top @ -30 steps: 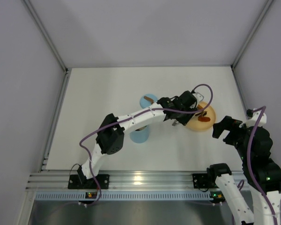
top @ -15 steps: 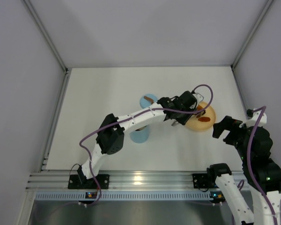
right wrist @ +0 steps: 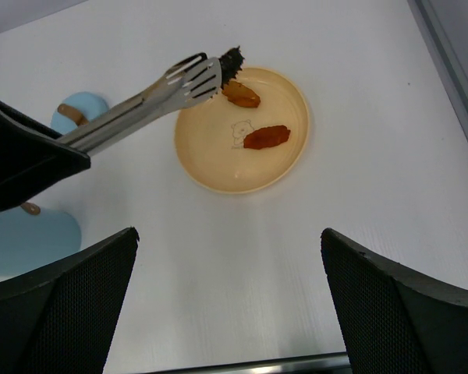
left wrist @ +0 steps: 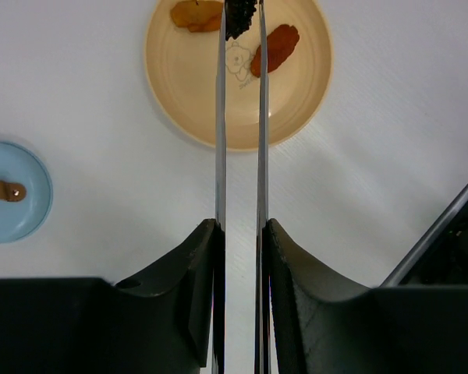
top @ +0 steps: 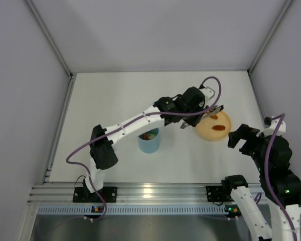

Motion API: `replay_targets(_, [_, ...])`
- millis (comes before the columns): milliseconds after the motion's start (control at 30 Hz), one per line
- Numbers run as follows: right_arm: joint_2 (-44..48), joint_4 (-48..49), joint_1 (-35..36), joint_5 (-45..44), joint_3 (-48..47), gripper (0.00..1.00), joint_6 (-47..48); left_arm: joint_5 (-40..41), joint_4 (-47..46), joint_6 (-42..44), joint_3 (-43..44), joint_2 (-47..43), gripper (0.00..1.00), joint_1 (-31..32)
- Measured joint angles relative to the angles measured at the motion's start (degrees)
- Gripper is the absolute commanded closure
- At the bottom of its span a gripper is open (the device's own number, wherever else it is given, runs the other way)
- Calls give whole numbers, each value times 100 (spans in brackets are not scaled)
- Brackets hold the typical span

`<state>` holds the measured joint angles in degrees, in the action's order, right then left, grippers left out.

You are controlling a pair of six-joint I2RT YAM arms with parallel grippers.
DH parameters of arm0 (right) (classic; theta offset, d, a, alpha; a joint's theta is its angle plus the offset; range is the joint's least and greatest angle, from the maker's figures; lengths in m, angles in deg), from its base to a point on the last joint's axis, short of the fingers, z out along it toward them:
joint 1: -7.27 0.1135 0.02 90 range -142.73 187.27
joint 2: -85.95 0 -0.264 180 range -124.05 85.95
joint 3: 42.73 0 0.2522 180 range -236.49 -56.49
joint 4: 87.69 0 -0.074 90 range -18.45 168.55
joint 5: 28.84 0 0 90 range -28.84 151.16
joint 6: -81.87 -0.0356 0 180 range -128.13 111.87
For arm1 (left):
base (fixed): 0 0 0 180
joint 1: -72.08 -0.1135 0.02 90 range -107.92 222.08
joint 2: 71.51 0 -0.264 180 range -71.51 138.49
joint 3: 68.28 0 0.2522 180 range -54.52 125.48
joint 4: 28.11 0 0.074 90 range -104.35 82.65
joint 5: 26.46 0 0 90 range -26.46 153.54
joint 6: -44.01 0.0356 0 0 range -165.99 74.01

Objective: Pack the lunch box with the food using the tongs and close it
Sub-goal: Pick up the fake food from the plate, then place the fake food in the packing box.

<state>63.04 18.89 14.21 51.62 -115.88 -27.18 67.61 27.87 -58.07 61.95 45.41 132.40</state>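
My left gripper [left wrist: 240, 230] [top: 199, 108] is shut on the silvery tongs [left wrist: 239, 140] [right wrist: 140, 105]. The tong tips pinch a dark brown food piece [left wrist: 240, 15] [right wrist: 232, 58] over the far rim of the orange-yellow plate [left wrist: 296, 101] [right wrist: 218, 167] [top: 205, 131]. An orange piece [left wrist: 195, 14] [right wrist: 240, 93] and a red-brown piece [left wrist: 276, 48] [right wrist: 266, 137] lie on the plate. The light blue lunch box tub [top: 149, 144] [right wrist: 23, 238] stands left of the plate with food inside. Its lid [left wrist: 12, 191] [right wrist: 78, 113] lies flat on the table. My right gripper [right wrist: 228, 234] [top: 238, 135] is open, near the plate's right side.
White table with grey walls on three sides. An aluminium rail [top: 150, 191] runs along the near edge, where the arm bases sit. The left arm [top: 135, 123] spans over the tub and hides the lid from above.
The left gripper squeezed the tongs tighter onto the dark piece and drew back and up from the plate. The left arm's elbow swung left. The right arm has not moved.
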Motion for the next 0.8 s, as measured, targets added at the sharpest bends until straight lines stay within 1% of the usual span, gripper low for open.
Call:
replay_targets(100, [0, 0, 0, -7, 0, 0, 0, 90, 96, -87, 0, -398, 81, 0])
replay_targets(300, [-11, 9, 0, -4, 0, 0, -4, 492, 693, -352, -92, -1150, 82, 4])
replay_targets(567, [-164, 52, 0, 26, 11, 0, -7, 955, 1456, -732, -1530, -2894, 80, 0])
replay_targets(633, [-210, 61, 0, 33, 17, 0, -7, 1003, 1622, -778, -1921, -3473, 80, 0])
replay_targets(800, [-367, 166, 0, 39, 87, 0, -7, 1123, 2074, -914, -2378, -4559, 80, 0])
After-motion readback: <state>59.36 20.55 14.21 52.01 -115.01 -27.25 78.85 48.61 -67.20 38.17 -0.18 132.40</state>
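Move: The left hand already holds the tongs with the dark fake food in their tips, clear of the plate. The open blue lunch box it is bound for stands about 21 cm to this hand's left, roughly level with it in reach, its middle some 15 cm lower. The plate lies some 9 cm ahead and 9 cm right, the blue lid about 17 cm ahead and 16 cm left, both around 20 cm below. From the right hand, the lunch box is some 10 cm ahead and 37 cm left, well below. Still gripping the tongs, whose tips keep their pinch on the dark food, the left hand first climbs away from the plate, then sweeps left and back towards the blue lunch box. It travels about 22 cm left, roughly 10 cm back and 11 cm up overall, while the wrist turns some 15 degrees counter-clockwise and the fingers stay closed on the tongs. ##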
